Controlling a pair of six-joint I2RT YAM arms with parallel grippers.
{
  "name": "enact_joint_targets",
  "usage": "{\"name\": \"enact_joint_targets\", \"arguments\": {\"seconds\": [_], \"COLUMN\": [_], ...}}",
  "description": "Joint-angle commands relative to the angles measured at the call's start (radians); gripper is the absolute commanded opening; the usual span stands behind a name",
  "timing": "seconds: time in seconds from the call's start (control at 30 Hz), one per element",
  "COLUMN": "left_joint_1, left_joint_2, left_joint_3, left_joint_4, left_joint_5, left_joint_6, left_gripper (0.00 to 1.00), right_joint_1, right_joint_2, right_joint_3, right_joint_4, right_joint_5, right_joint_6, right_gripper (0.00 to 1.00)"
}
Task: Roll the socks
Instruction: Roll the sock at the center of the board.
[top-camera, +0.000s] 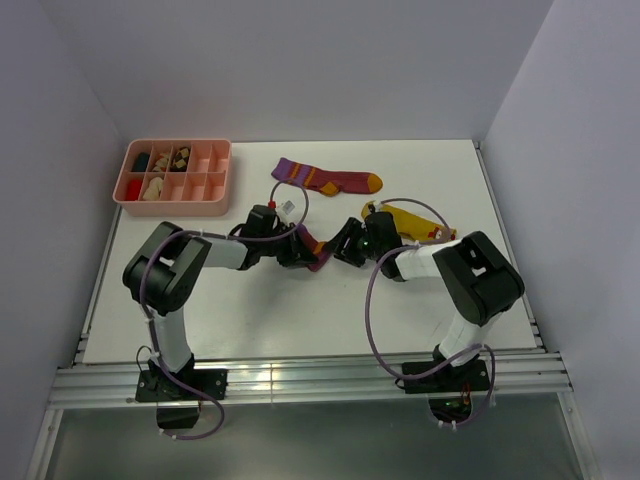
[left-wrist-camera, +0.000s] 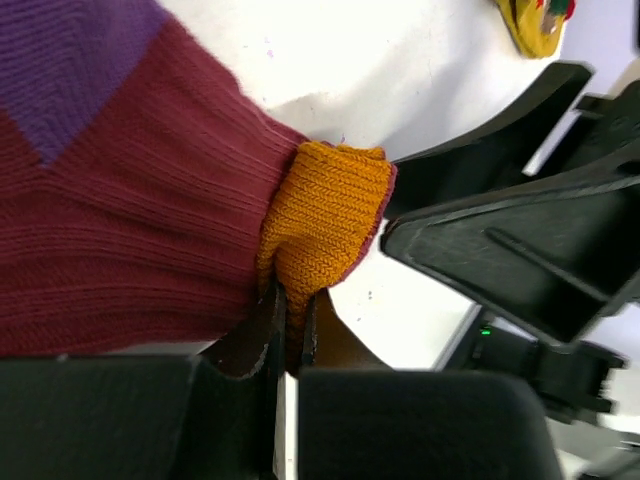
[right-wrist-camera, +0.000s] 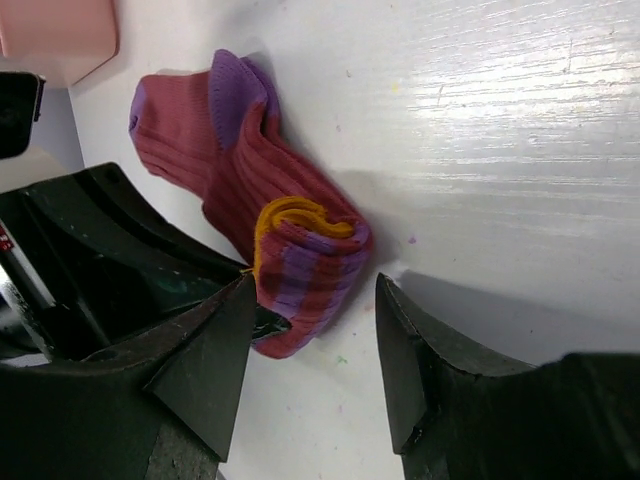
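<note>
A maroon sock (top-camera: 313, 249) with purple stripes lies partly rolled at the table's middle, between both grippers. My left gripper (top-camera: 296, 246) is shut on its orange cuff (left-wrist-camera: 325, 215), which is pinched between the jaws (left-wrist-camera: 288, 305). My right gripper (top-camera: 346, 246) stands open around the rolled end (right-wrist-camera: 300, 262), which lies near one finger (right-wrist-camera: 215, 345) and apart from the other (right-wrist-camera: 410, 350). The sock's purple-toed foot (right-wrist-camera: 232, 92) trails away across the table. A second maroon sock (top-camera: 326, 180) lies flat farther back. A mustard-yellow sock (top-camera: 412, 221) lies behind the right arm.
A pink compartment tray (top-camera: 215, 182) with small items stands at the back left, and its corner (right-wrist-camera: 55, 35) shows in the right wrist view. The right gripper's black fingers (left-wrist-camera: 500, 235) fill the right side of the left wrist view. White walls enclose the table.
</note>
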Motion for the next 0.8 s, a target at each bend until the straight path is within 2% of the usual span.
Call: {"name": "enact_joint_targets", "arguments": {"seconds": [0.0,0.27,0.43,0.53,0.67,0.7,0.73,0.77], "left_joint_1": [0.016,0.023,0.025,0.025,0.025,0.025,0.025,0.025], "left_joint_2": [0.046,0.081,0.098,0.095,0.096,0.090,0.084,0.077], "left_joint_3": [0.010,0.031,0.034,0.039,0.054,0.056,0.059,0.062], "left_joint_4": [-0.065,-0.120,-0.137,-0.149,-0.166,-0.169,-0.174,-0.178], "left_joint_5": [0.067,0.070,0.065,0.056,0.035,0.025,0.019,-0.004], "left_joint_6": [-0.059,-0.053,-0.049,-0.038,-0.015,-0.001,0.008,0.031], "left_gripper": [0.01,0.01,0.01,0.01,0.01,0.01,0.01,0.01], "right_joint_1": [-0.003,-0.003,-0.003,-0.003,-0.003,-0.003,-0.003,-0.002], "right_joint_2": [0.044,0.147,0.165,0.158,0.144,0.135,0.127,0.119], "right_joint_3": [-0.017,-0.029,-0.014,0.011,0.063,0.090,0.104,0.126], "right_joint_4": [0.139,0.257,0.242,0.170,-0.001,-0.035,-0.069,-0.171], "right_joint_5": [-0.004,-0.026,-0.021,-0.003,0.014,0.020,0.029,0.063], "right_joint_6": [0.014,0.071,0.074,0.048,0.010,0.002,-0.013,-0.024], "right_gripper": [0.58,0.56,0.52,0.40,0.05,0.00,0.00,0.00]}}
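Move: The rolled orange-and-purple end of the center sock lies just off the right hand's open fingertips, about 2 cm ahead, 2 cm to its left and 2 cm lower. The striped maroon sock lies some 16 cm farther out than the right hand and 2 cm to its left; the yellow sock is about 5 cm ahead and 17 cm to its right. The left fingers already pinch the sock, with that rolled end about 1 cm ahead and 2 cm to their right. The center sock's rolled end is taken between the right fingers: the right hand sinks about 1 cm, eases forward and left nearly 2 cm so that the open fingers come around the roll, then sinks another 1 cm as they shut almost fully and pinch the fabric. The left hand keeps its pinch and stays in place, tilting some 5 degrees. ##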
